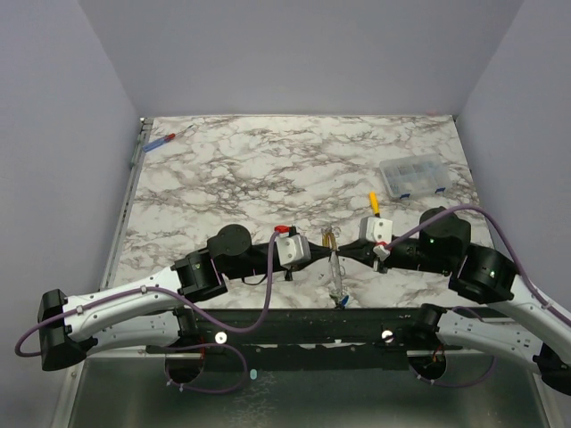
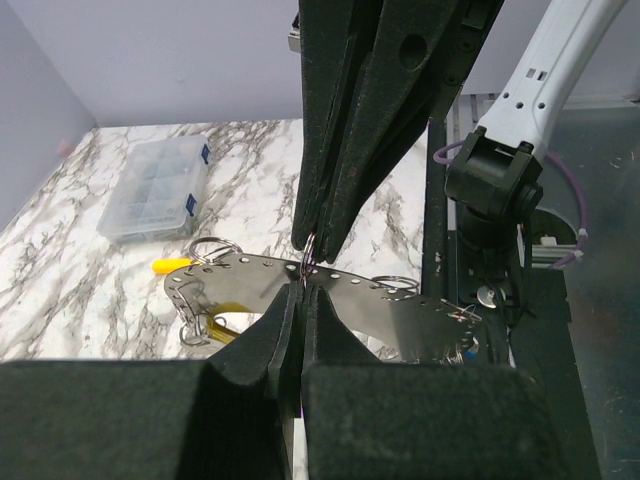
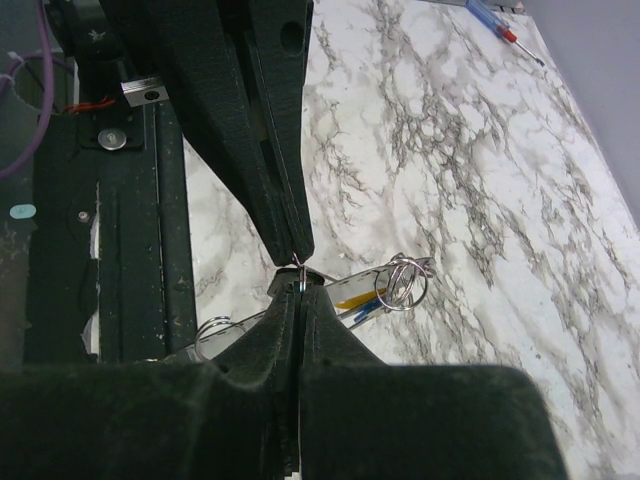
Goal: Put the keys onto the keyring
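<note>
My left gripper (image 2: 303, 287) and right gripper (image 3: 298, 287) meet tip to tip near the table's front edge. Both are shut on a short piece of thin silver wire ring (image 2: 307, 265), which I take for the keyring. In the top view the left gripper (image 1: 323, 253) comes from the left and the right gripper (image 1: 348, 251) from the right. Below them stands a shiny perforated metal plate (image 2: 370, 305) with small split rings (image 3: 402, 285) in its holes. Yellow (image 2: 222, 326) and blue (image 3: 366, 306) key caps show at the plate. The keys' blades are hidden.
A clear compartment box (image 1: 412, 176) sits at the right. A yellow-handled screwdriver (image 1: 374, 201) lies just behind the right wrist. A red-and-blue screwdriver (image 1: 161, 141) lies at the far left corner. The black mounting rail (image 1: 294, 319) runs along the near edge.
</note>
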Motion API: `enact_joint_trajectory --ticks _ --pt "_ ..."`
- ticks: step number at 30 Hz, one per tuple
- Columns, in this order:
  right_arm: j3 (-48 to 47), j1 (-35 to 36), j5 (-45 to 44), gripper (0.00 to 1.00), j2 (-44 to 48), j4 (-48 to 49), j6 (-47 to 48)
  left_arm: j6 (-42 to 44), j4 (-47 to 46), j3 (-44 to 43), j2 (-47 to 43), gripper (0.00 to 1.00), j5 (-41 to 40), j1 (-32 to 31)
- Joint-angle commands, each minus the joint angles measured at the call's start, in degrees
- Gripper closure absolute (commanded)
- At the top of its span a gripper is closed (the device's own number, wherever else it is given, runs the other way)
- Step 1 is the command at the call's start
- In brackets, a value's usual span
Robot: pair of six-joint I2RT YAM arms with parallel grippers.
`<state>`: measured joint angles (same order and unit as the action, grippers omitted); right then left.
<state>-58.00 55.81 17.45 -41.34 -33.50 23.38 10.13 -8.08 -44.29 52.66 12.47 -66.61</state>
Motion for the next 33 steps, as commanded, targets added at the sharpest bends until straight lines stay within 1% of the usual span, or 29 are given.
enact_joint_trajectory --ticks 1,9,18,19,23,25,26,28,33 --pt "0.41 0.09 0.29 0.99 1.51 1.72 -0.78 -0.62 0.21 0.37 -0.16 1.0 -0.6 0.19" --pt "0.89 0.09 0.52 1.0 2.53 3.88 -1.22 -1.48 -0.56 0.04 1.76 1.0 0.34 0.17" --pt "1.09 0.09 0.48 0.99 2.73 3.52 -1.31 -1.46 -1.07 -0.18 2.63 0.99 0.15 0.18" --pt "1.17 0.11 0.35 0.99 2.76 3.52 -1.31 -1.48 -1.13 -0.18 2.49 0.95 0.05 0.21" --pt "1.33 0.09 0.5 0.99 2.67 3.44 -1.31 -1.48 -0.9 -0.14 1.65 0.69 -0.76 0.17" --pt "1.36 0.09 0.7 0.99 2.67 3.44 -1.39 -1.51 -0.68 -0.38 0.96 0.6 -0.99 0.16" --pt "1.33 0.13 0.72 0.99 2.67 3.36 -1.4 -1.58 -0.63 -0.5 0.68 0.58 -1.0 0.16" --pt "1.25 0.09 0.8 0.99 2.75 3.31 -1.4 -1.65 -0.44 -0.84 0.15 0.56 -1.06 0.17" --pt "1.08 0.09 1.2 1.0 2.85 3.51 -1.4 -2.37 -0.71 -1.34 0.54 0.58 0.17 0.23"
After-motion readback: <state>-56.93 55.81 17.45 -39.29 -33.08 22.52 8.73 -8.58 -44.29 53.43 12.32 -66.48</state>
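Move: Pinched at the tips of the closed left hand is a small ring, its middle about 1 cm to that hand's right; the same ring sits between the shut right fingertips, about 1 cm to that hand's left. The strip hangs below, its middle some 4 cm back and 4 cm down from the left hand. Also from the left hand, the yellow key is roughly 3 cm ahead and 3 cm below, and the blue key about 10 cm back, 2 cm right and 6 cm below. Easing down and to its right by about 1 cm each, towards the right fingertips, the left hand brings its shut fingers in, then opens them to not quite half and lets go of the ring. Still open, it backs off about 1 cm up and to the left. The right hand keeps its pinch and stays nearly still. ##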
